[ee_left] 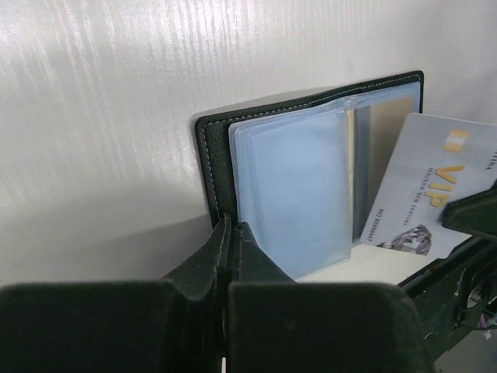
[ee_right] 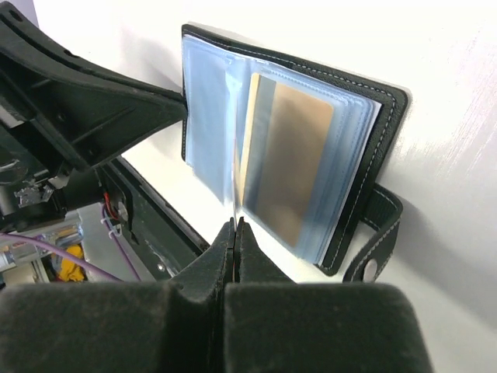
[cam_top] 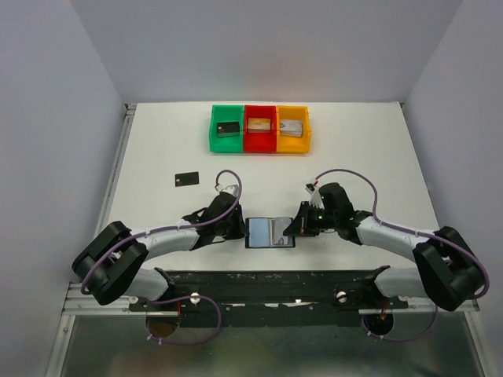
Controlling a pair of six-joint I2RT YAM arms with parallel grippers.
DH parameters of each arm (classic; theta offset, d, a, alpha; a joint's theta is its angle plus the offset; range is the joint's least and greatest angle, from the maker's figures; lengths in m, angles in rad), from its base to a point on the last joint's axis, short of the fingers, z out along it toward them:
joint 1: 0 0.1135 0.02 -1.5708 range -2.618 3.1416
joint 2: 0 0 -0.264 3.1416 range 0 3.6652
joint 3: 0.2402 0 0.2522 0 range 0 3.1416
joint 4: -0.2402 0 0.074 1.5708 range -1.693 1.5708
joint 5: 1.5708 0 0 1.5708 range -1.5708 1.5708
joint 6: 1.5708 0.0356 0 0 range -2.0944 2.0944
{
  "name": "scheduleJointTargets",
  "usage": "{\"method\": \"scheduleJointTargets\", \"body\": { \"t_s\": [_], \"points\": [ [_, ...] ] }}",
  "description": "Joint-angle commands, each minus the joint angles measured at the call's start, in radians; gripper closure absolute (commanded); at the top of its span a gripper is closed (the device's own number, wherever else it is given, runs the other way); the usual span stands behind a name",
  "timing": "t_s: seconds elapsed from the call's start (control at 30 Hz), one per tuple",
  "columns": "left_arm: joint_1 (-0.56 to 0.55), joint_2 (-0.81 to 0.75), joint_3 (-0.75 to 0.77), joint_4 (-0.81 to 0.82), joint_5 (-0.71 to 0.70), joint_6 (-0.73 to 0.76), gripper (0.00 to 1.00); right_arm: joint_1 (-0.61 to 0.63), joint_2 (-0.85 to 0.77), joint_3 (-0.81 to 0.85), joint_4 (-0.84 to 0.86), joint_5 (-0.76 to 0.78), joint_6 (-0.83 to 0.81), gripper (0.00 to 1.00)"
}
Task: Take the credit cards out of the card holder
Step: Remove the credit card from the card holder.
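Note:
The card holder (cam_top: 267,233) lies open between the two arms, a black wallet (ee_left: 213,155) with blue-grey plastic sleeves (ee_right: 206,116). My left gripper (ee_left: 231,225) is shut on the edge of its left cover. My right gripper (ee_right: 235,223) is shut on a silver-grey credit card (ee_left: 431,190) printed "VIP", which stands tilted over the right half and appears edge-on (ee_right: 233,155) in the right wrist view. A tan-gold card (ee_right: 291,155) sits inside a sleeve. One black card (cam_top: 186,179) lies flat on the table to the far left.
Green (cam_top: 227,129), red (cam_top: 260,128) and yellow (cam_top: 293,127) bins stand in a row at the back, each holding a block. The wallet's strap with a snap (ee_right: 373,249) hangs off its right side. The arms' mounting rail (cam_top: 267,283) runs along the near edge.

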Motion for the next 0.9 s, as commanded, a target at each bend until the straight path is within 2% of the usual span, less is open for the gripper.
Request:
{"method": "scheduleJointTargets", "body": {
  "t_s": [0.0,0.07,0.13,0.17,0.27,0.33,0.37,0.43,0.53,0.67,0.73,0.87],
  "points": [
    [0.002,-0.033,0.044,-0.136,-0.039,0.047,1.00,-0.008,-0.061,0.065,-0.157,0.046,-0.065,1.00],
    [0.003,-0.044,0.067,-0.155,-0.040,0.055,1.00,-0.008,-0.087,0.091,-0.210,0.060,-0.091,1.00],
    [0.003,-0.062,0.094,-0.176,-0.040,0.066,0.92,-0.008,-0.119,0.119,-0.267,0.075,-0.123,1.00],
    [0.003,-0.074,0.108,-0.184,-0.039,0.073,0.86,-0.010,-0.136,0.131,-0.299,0.086,-0.137,1.00],
    [0.003,-0.120,0.156,-0.210,-0.025,0.098,0.52,-0.010,-0.182,0.186,-0.384,0.115,-0.184,1.00],
    [0.003,-0.154,0.205,-0.245,-0.022,0.110,0.36,-0.008,-0.214,0.220,-0.439,0.129,-0.215,1.00],
    [0.003,-0.171,0.231,-0.270,-0.025,0.118,0.32,-0.008,-0.227,0.238,-0.462,0.124,-0.233,1.00],
    [0.005,-0.218,0.277,-0.313,-0.025,0.139,0.28,-0.010,-0.234,0.280,-0.505,0.079,-0.273,1.00],
    [0.020,-0.309,0.302,-0.310,0.048,0.208,0.27,0.003,-0.231,0.335,-0.539,-0.082,-0.351,1.00],
    [0.072,-0.441,0.251,-0.199,0.307,0.279,0.28,0.069,-0.210,0.462,-0.707,-0.182,-0.503,1.00],
    [0.098,-0.502,0.254,-0.204,0.375,0.294,0.31,0.079,-0.192,0.530,-0.827,-0.228,-0.574,1.00],
    [0.113,-0.588,0.259,-0.140,0.603,0.356,0.30,0.087,-0.182,0.597,-0.915,-0.383,-0.645,1.00]
  ]
}}
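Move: The right hand already pinches the silver credit card by one edge, with the card's middle about 3 cm to its left, 1 cm ahead and 2 cm below. The open card holder's middle is some 8 cm left of that hand, level fore and aft, about 4 cm down. From the left hand, whose shut tips are on the holder's left edge, that credit card is roughly 12 cm right and 2 cm higher, the holder's middle 8 cm right, and a loose dark card 18 cm ahead and 19 cm left. The left fingertips come free of the card holder's left edge, then open most of the way as that hand climbs quickly, some 23 cm, its fingers tipping up. The right hand keeps its pinch on the credit card and raises it clear of the holder by about 16 cm, drawing back 4 cm late in the rise while it turns some 30 degrees counter-clockwise and its fingers tilt up. ##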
